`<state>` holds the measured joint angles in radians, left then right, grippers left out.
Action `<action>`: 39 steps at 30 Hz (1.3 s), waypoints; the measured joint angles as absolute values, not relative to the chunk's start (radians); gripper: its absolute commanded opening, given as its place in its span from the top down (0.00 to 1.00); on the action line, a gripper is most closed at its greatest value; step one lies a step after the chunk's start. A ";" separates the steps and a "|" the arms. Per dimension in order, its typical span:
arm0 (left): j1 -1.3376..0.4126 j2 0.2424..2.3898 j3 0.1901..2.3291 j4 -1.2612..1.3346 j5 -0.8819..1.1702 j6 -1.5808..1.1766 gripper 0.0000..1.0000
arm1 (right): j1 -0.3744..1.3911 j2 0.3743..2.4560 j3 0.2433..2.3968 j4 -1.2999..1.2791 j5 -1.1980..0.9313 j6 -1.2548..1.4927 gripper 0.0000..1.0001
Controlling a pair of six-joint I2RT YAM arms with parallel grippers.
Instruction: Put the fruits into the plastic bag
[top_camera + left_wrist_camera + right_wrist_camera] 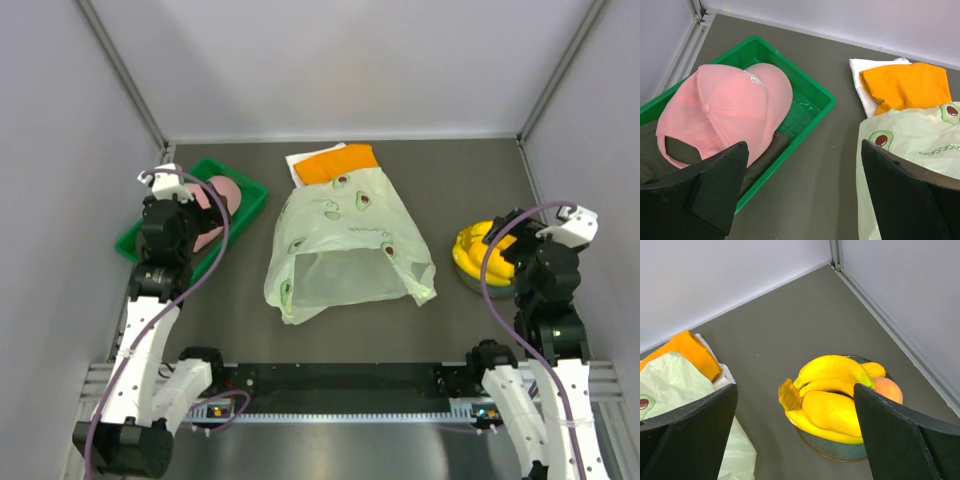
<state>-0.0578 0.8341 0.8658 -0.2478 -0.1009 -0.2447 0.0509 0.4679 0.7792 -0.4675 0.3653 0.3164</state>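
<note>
A bunch of yellow bananas [832, 390] lies on a round blue-grey plate [840, 450] at the right of the table, also in the top view [473, 248]; an orange-pink fruit [888, 389] sits behind it. The pale green plastic bag [340, 250] with avocado prints lies mid-table, its mouth facing the near edge; it shows in the left wrist view [910, 150] and the right wrist view [670, 385]. My right gripper [797, 435] is open, above and near the bananas, holding nothing. My left gripper [802, 192] is open and empty over the green tray.
A green tray [810, 90] at the left holds a pink cap [725, 107]. An orange cloth [338, 163] on a white sheet lies behind the bag. Grey walls close in the table at the left, right and back.
</note>
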 measured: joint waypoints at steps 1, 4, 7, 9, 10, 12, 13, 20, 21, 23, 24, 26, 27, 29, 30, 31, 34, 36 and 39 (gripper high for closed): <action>-0.058 0.835 0.866 -0.248 -0.101 -0.245 0.01 | 0.051 0.468 0.779 -0.469 0.365 0.316 0.02; -0.058 0.836 0.866 -0.246 -0.091 -0.250 0.01 | 0.051 0.468 0.779 -0.472 0.365 0.316 0.02; -0.058 0.836 0.863 -0.233 -0.068 -0.260 0.01 | 0.051 0.468 0.779 -0.477 0.365 0.316 0.02; -0.058 0.836 0.859 -0.226 -0.051 -0.260 0.01 | 0.051 0.468 0.779 -0.481 0.365 0.316 0.01; -0.058 0.835 0.854 -0.223 -0.043 -0.260 0.01 | 0.051 0.468 0.779 -0.481 0.364 0.316 0.02; -0.058 0.834 0.841 -0.219 -0.020 -0.260 0.01 | 0.051 0.468 0.779 -0.481 0.364 0.316 0.02; -0.058 0.834 0.837 -0.219 -0.010 -0.260 0.01 | 0.051 0.468 0.779 -0.481 0.364 0.316 0.01; -0.058 0.815 0.812 -0.244 0.077 -0.276 0.01 | 0.051 0.474 0.779 -0.481 0.352 0.316 0.01; -0.058 0.805 0.809 -0.259 0.098 -0.282 0.01 | 0.051 0.477 0.779 -0.482 0.349 0.316 0.01; -0.058 0.776 0.805 -0.295 0.148 -0.295 0.01 | 0.051 0.481 0.779 -0.482 0.344 0.316 0.01; -0.058 0.762 0.805 -0.313 0.171 -0.301 0.01 | 0.050 0.482 0.779 -0.483 0.342 0.316 0.01; -0.058 0.718 0.805 -0.347 0.236 -0.319 0.01 | 0.050 0.485 0.779 -0.483 0.340 0.316 0.01; -0.058 0.699 0.806 -0.364 0.262 -0.326 0.01 | 0.050 0.486 0.779 -0.483 0.339 0.316 0.01; -0.058 0.659 0.810 -0.406 0.314 -0.338 0.01 | 0.050 0.492 0.779 -0.483 0.335 0.316 0.01; -0.058 0.643 0.820 -0.437 0.333 -0.340 0.01 | 0.050 0.496 0.779 -0.483 0.332 0.316 0.01; -0.058 0.630 0.833 -0.471 0.350 -0.342 0.02 | 0.050 0.500 0.779 -0.483 0.329 0.316 0.01; -0.058 0.593 0.844 -0.537 0.357 -0.342 0.05 | 0.050 0.511 0.779 -0.484 0.317 0.317 0.01; -0.058 0.574 0.839 -0.588 0.355 -0.345 0.06 | 0.050 0.513 0.779 -0.488 0.311 0.317 0.01; -0.060 0.557 0.820 -0.631 0.373 -0.355 0.07 | 0.050 0.511 0.779 -0.499 0.308 0.317 0.01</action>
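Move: The plastic bag's near-left corner, beside its mouth, lies some 17 cm to the right of the left hand, 14 cm nearer the base and about 26 cm below. From that hand, the green tray with the pink cap sits about 17 cm ahead and 10 cm to the left, and the bag's middle some 4 cm ahead and 32 cm right. For the right hand, the banana bowl is about 9 cm ahead, 2 cm right and 22 cm below. Towards the bag's near-left corner the open left hand first eases right and slightly down, then sweeps back past the bag's left side, about 11 cm back and 8 cm right, sinking about 3 cm overall. It turns some 25 degrees clockwise while its left side dips and the fingers tip down. The right hand, open, creeps roughly 2 cm, mostly down, towards the bananas. ##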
